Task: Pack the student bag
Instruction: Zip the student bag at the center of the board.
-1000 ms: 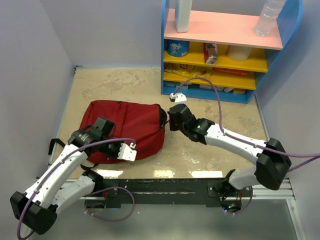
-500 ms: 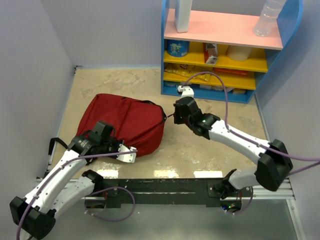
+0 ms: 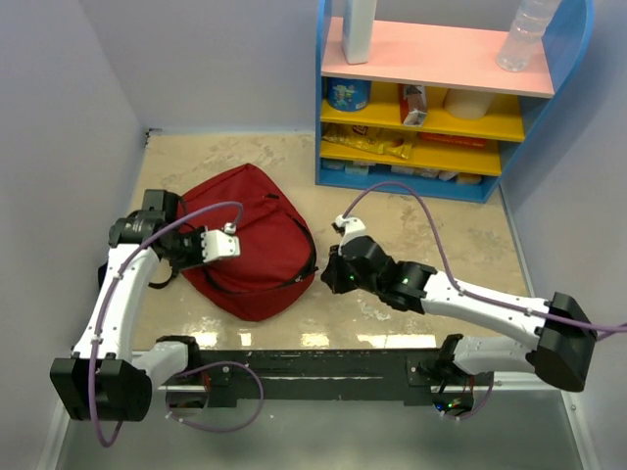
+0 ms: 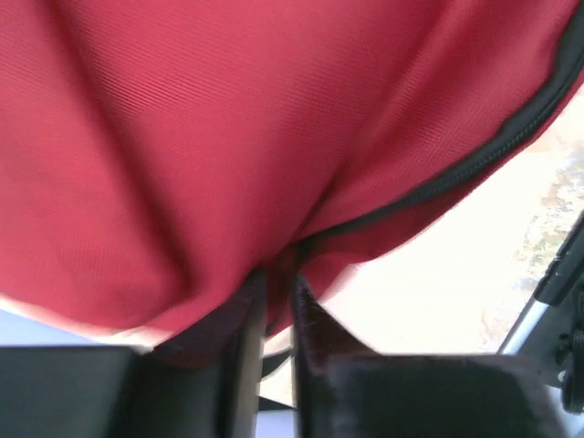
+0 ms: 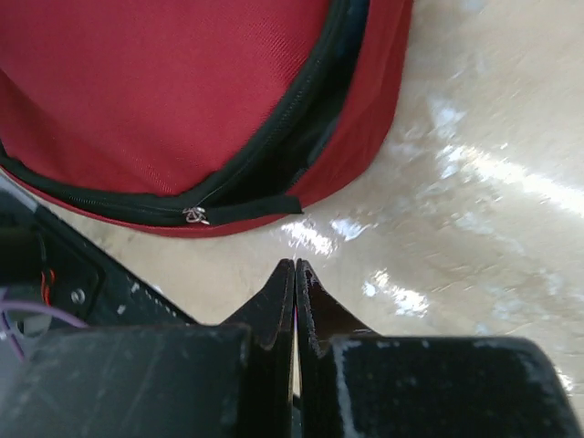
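Note:
The student bag (image 3: 253, 245), dark red with a black zipper, lies spread out on the tan floor at centre left. My left gripper (image 3: 196, 251) is at its left side. In the left wrist view, a fold of the bag's red fabric (image 4: 228, 137) runs down between the nearly closed fingers of that gripper (image 4: 278, 278). My right gripper (image 3: 333, 278) hangs low by the bag's right front edge. It is shut and empty (image 5: 295, 265), just short of the bag (image 5: 164, 91) and its zipper pull (image 5: 193, 215). The zipper gapes a little there, showing dark lining.
A blue shelf unit (image 3: 451, 108) with yellow and pink boards stands at the back right, holding packets and boxes. A clear bottle (image 3: 524, 34) and a white container (image 3: 358, 29) stand on top. Grey walls close in on the left and the right. The black base rail (image 3: 313, 364) runs along the near edge.
My left arm swung left and back, and the bag turned on the floor. My right gripper dropped from the bag's upper right corner to its lower right edge.

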Available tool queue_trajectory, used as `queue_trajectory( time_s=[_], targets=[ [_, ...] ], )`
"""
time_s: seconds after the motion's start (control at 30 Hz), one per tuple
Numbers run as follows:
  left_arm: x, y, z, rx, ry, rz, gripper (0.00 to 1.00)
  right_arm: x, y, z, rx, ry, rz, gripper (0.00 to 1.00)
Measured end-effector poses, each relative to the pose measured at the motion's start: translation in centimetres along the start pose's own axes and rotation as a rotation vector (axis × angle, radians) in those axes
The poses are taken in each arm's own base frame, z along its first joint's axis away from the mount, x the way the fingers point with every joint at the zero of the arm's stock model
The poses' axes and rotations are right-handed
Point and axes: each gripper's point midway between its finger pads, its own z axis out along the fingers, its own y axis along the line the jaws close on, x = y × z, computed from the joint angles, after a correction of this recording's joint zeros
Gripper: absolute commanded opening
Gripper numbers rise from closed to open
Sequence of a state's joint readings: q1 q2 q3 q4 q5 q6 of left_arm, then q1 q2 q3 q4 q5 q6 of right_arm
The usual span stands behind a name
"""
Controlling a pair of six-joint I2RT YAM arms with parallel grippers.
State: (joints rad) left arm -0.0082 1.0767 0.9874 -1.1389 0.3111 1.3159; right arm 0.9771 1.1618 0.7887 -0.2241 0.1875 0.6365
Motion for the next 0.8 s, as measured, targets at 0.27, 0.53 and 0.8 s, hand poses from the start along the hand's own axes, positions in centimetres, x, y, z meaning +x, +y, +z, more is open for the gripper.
queue_trajectory(
  time_s=[0.27, 0.53, 0.8],
  targets=[
    [-4.9, 1.8, -5.0, -0.052, -0.166, 0.035, 0.48, 0.1, 0.9, -0.1, -0.033, -0.009, -0.094, 0.42],
    [-14.7, -0.8, -7.1, 0.076, -0.461, 0.1, 1.0, -3.0, 1.5, -1.1, -0.086, -0.122, -0.353, 0.45],
    [-17.3, -6.7, -0.7, 0.383, -0.484, 0.076, 1.0, -2.5, 0.5, 1.4, -0.122, -0.032, -0.479, 0.47]
  ],
)
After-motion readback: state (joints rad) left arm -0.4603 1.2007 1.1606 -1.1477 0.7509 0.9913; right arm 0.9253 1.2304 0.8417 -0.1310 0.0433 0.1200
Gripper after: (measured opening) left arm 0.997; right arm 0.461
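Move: The zip pull on the bag's front rim lies roughly 25 cm to the left hand's right, about 2 cm farther back and some 6 cm lower. The middle of the red bag is about 15 cm to this hand's right and 6 cm ahead, some 5 cm below it. From the right hand, the black tab at the zip's end is about 4 cm left, 3 cm ahead and 8 cm below, and the pull is some 8 cm left and 1 cm ahead, equally low. Up off the bag's left side by about 11 cm, then right across the bag by some 17 cm in all and slightly back, the left hand ends sinking towards the zip pull, fingers spreading from nearly shut to wide and swinging to point more rightward. The right hand dips, bobs up and eases about 2 cm forward towards the end tab, opening to nearly half while turning some 20 degrees counter-clockwise. ##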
